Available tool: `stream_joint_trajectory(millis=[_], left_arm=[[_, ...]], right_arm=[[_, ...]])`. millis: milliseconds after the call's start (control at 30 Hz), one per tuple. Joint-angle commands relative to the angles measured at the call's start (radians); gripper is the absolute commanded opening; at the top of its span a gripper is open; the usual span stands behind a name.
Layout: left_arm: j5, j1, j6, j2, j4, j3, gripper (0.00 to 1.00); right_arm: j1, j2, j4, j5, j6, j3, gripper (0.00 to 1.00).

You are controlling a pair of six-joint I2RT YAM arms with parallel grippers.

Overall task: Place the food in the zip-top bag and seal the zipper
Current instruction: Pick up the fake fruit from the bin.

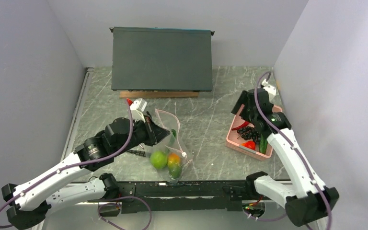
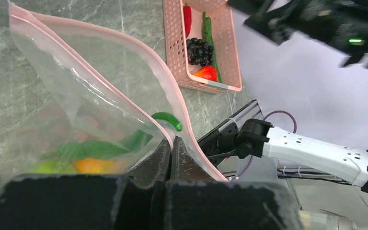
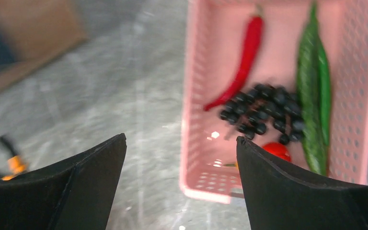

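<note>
The clear zip-top bag (image 1: 175,143) lies at the table's middle front, its mouth held up. Inside it are a lime-green fruit (image 1: 158,159), an orange-yellow piece (image 1: 174,157) and a green piece (image 2: 168,120) near the mouth. My left gripper (image 1: 155,132) is shut on the pink zipper strip (image 2: 139,48) at the bag's rim; in its wrist view the fingers (image 2: 171,151) pinch it. My right gripper (image 1: 244,109) is open and empty, above the left side of the pink basket (image 3: 196,143). A red chili (image 3: 242,67) and a dark green cucumber (image 3: 310,96) lie in the basket.
The basket (image 1: 232,136) stands at the right and also holds black grapes (image 3: 263,112) and a small red piece (image 3: 275,151). A dark box (image 1: 162,58) on a wooden board stands at the back. A black-handled tool (image 1: 136,152) lies left of the bag. Grey walls close in both sides.
</note>
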Motion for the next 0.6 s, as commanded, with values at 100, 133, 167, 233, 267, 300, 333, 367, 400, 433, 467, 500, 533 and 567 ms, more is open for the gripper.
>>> stream_joint_trajectory(millis=[100,133,167,233,267,300,333,367,400,433,467,500,533,567], left_arm=[[0.048,-0.001,0.085,0.007,0.013,0.114,0.0],[0.054,-0.001,0.09,0.006,0.017,0.118,0.0],[0.058,-0.001,0.096,0.004,0.014,0.123,0.0],[0.051,0.0,0.109,0.0,0.0,0.141,0.0],[0.045,-0.001,0.116,-0.001,-0.013,0.151,0.0],[0.036,0.0,0.121,0.0,-0.026,0.159,0.0],[0.031,-0.001,0.126,-0.002,-0.037,0.166,0.0],[0.026,0.0,0.131,-0.002,-0.042,0.167,0.0],[0.025,0.0,0.132,-0.003,-0.043,0.164,0.0],[0.025,0.0,0.131,-0.004,-0.042,0.156,0.0],[0.03,0.0,0.128,-0.002,-0.034,0.144,0.0],[0.036,0.0,0.129,0.002,-0.03,0.134,0.0],[0.04,0.0,0.128,0.009,-0.028,0.127,0.0],[0.044,0.0,0.127,0.021,-0.027,0.12,0.0]], right_arm=[[-0.292,0.119,0.201,-0.094,0.094,-0.213,0.85],[-0.317,0.149,0.21,-0.107,0.106,-0.223,0.85],[-0.337,0.176,0.22,-0.118,0.117,-0.233,0.84],[-0.362,0.232,0.263,-0.152,0.124,-0.263,0.83],[-0.386,0.251,0.29,-0.169,0.123,-0.276,0.8],[-0.403,0.274,0.3,-0.177,0.126,-0.283,0.77],[-0.414,0.292,0.314,-0.194,0.128,-0.289,0.73],[-0.423,0.307,0.325,-0.209,0.131,-0.297,0.7],[-0.428,0.321,0.339,-0.223,0.137,-0.307,0.69],[-0.432,0.33,0.345,-0.232,0.142,-0.314,0.65],[-0.434,0.338,0.343,-0.236,0.147,-0.32,0.61],[-0.434,0.342,0.344,-0.24,0.148,-0.332,0.58],[-0.434,0.341,0.349,-0.242,0.148,-0.345,0.57],[-0.434,0.339,0.353,-0.241,0.142,-0.357,0.57]])
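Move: The black grapes in the pink bin lie about 12 cm to the right of the open right hand, barely 1 cm ahead of it and some 23 cm below. Around them on the bin floor, the red chili is about 5 cm farther out and 3 cm to their left, the orange-red pepper 6 cm nearer, and the cucumber about 8 cm to their right. From the left hand the grapes are roughly 45 cm right, 13 cm ahead and 26 cm down. Down into the pink bin towards the grapes goes the right hand, dropping about 19 cm while swinging some 9 cm right, its fingers tipping down and turning clockwise by roughly 20 degrees each. The fingers draw in part-way late in the descent and stop close over the near-left end of the bunch, no contact visible. The left hand keeps its pinch on the bag's rim and raises it about 4 cm. ##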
